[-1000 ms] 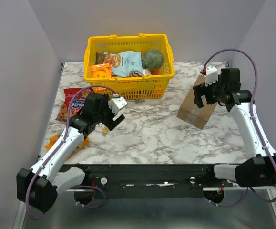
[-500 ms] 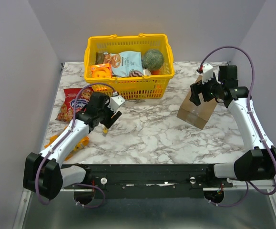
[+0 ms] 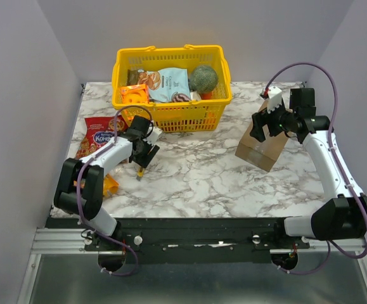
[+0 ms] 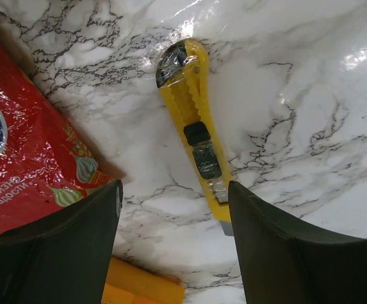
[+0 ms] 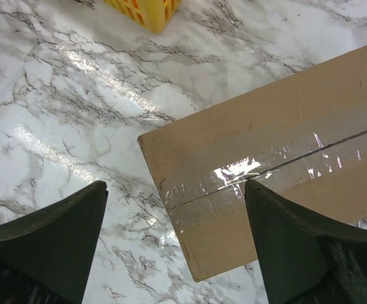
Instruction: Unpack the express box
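The express box (image 3: 257,151), a brown carton with a clear taped seam, stands tilted on the marble at the right. My right gripper (image 3: 263,123) hovers above its near end, open. In the right wrist view the box (image 5: 278,158) fills the right side, and its near corner and seam lie under the gap of the right gripper (image 5: 175,187). A yellow utility knife (image 4: 193,126) lies flat on the table. My left gripper (image 4: 173,190) is low over its handle end, open, with the knife (image 3: 140,172) just inside the right finger (image 4: 284,253).
A yellow basket (image 3: 170,117) full of groceries stands at the back centre; its corner (image 5: 148,9) shows in the right wrist view. A red snack bag (image 3: 97,136) and an orange packet (image 3: 107,187) lie left of the knife, close to the left finger.
The left arm has folded in and lowered its gripper over the knife, with the jaws narrowing a little. The right gripper shifted slightly left above the box.
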`<action>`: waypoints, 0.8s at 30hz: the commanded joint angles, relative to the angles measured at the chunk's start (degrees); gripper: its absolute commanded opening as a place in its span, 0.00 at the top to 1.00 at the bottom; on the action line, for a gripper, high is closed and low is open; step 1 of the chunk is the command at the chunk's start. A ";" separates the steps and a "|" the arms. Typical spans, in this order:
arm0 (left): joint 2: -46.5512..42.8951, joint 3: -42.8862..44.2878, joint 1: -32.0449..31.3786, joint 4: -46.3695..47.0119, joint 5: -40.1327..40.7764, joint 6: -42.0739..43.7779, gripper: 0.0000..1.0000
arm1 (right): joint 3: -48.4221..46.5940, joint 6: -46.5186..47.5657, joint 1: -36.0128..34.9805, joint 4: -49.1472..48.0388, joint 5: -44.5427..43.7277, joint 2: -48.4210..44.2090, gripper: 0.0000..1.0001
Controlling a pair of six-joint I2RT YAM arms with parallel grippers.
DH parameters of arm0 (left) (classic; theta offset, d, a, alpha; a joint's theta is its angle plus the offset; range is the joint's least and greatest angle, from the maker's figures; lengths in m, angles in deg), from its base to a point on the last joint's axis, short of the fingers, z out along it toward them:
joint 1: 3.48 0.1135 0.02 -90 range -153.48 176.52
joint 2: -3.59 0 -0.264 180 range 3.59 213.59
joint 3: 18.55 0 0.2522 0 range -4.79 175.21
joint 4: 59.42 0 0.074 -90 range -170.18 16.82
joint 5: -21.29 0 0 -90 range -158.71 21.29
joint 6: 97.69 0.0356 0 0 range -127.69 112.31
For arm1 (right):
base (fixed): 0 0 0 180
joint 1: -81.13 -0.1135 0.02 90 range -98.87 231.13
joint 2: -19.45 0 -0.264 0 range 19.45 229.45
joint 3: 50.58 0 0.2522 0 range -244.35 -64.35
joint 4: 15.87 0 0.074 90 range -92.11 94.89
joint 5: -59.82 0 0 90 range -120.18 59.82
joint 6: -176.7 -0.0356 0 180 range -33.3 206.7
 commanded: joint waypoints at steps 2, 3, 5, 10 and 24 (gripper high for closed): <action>3.91 2.29 0.11 -1.11 3.35 -4.85 0.24 | -0.09 -0.15 -0.49 -0.78 1.52 0.00 0.04; 4.87 2.20 0.11 -0.93 3.79 -5.12 0.24 | -0.18 -0.06 -0.57 -0.61 1.52 0.00 0.04; 5.49 1.59 0.11 0.03 3.70 -5.82 0.25 | -0.18 -0.06 -0.57 -0.61 1.44 0.00 0.04; 7.69 0.62 -0.07 1.01 2.13 -6.35 0.36 | -0.01 -0.15 -0.75 -0.52 1.35 0.00 0.04; 6.12 -4.91 -0.33 0.39 -2.71 -1.26 0.94 | -0.62 -0.94 -1.54 -1.31 2.83 0.62 0.05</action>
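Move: The utility knife lies just below my left hand: its middle is about 2 cm ahead, 2 cm to the right and 4 cm down. The red bag is some 10 cm ahead and 11 cm to the left, the orange bag about 8 cm back and 13 cm left. The yellow basket's middle is roughly 25 cm ahead and 12 cm right. From my right hand the knife is about 41 cm left, 4 cm back and 21 cm down. With my left fingers still open, I sink about 3 cm almost straight down onto the utility knife, turning the wrist some 5 degrees counter-clockwise. Near the bottom I close them across its body beside the black slider, towards the blade end, and pinch it; they stop short of shut, held apart by the body. ##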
